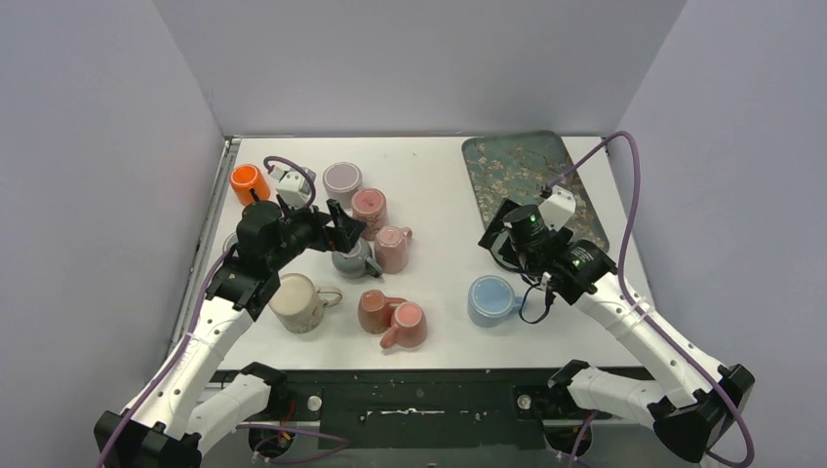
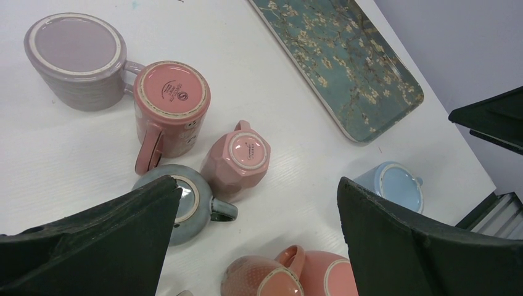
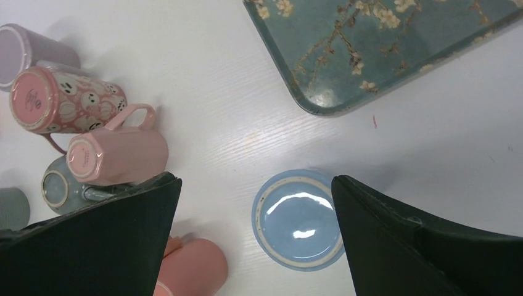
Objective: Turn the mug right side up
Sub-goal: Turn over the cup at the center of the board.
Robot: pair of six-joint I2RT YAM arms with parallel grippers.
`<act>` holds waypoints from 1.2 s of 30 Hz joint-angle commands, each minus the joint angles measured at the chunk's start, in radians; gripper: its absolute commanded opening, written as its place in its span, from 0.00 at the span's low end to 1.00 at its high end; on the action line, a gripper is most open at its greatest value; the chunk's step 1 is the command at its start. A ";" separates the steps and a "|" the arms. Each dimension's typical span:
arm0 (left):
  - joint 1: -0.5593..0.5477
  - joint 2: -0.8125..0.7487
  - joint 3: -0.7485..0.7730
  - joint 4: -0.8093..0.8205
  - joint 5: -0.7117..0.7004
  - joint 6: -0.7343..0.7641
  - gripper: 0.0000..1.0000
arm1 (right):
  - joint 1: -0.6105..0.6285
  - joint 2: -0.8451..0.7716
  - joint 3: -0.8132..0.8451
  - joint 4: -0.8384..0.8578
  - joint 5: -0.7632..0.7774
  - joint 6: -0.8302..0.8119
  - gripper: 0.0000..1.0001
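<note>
Several mugs stand base-up on the white table. A light blue mug [image 1: 492, 300] [image 3: 299, 221] sits upside down at the right, and my right gripper [image 1: 503, 253] [image 3: 256, 180] hovers open above it with nothing between its fingers. My left gripper [image 1: 341, 227] [image 2: 259, 185] hangs open and empty over the middle cluster. Its left finger partly hides an inverted grey-blue mug [image 1: 351, 259] [image 2: 198, 208]. A pink faceted mug [image 1: 393, 249] [image 2: 237, 159] stands base-up just beyond it.
A pink smiley mug [image 1: 370, 210], a lilac mug [image 1: 342, 178] and an orange mug [image 1: 249, 182] stand behind. A cream mug [image 1: 297, 302] and two salmon mugs [image 1: 390, 317] are near the front. A floral tray [image 1: 531, 180] lies at the back right.
</note>
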 commanded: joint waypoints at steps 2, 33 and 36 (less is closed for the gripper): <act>0.001 -0.040 -0.025 0.052 -0.059 -0.042 0.97 | -0.069 0.048 0.049 -0.163 0.040 0.196 0.96; 0.001 -0.088 -0.075 0.062 -0.076 0.024 0.97 | -0.305 -0.002 -0.338 -0.058 -0.247 0.524 0.59; 0.001 -0.092 -0.081 0.064 -0.074 0.027 0.97 | -0.306 0.005 -0.349 -0.043 -0.266 0.534 0.59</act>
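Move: The upside-down blue mug stands some 6 cm back from the right hand, level with it sideways and about 18 cm below; its handle sticks out about 6 cm to the mug's right. The tray's middle lies roughly 25 cm ahead and 10 cm right of this hand. The front pink mug is about 10 cm back and 18 cm left. From the left hand, the blue mug is some 10 cm back, 28 cm right and 22 cm below. Down by about 14 cm goes the right hand, first swinging some 5 cm to its right, then drawing back about 5 cm as it sinks towards the blue mug's handle. The wrist tips the fingers steeply down and turns clockwise some 30 degrees, while they narrow from wide open to a little over half, to straddle the handle; contact can't be seen. ##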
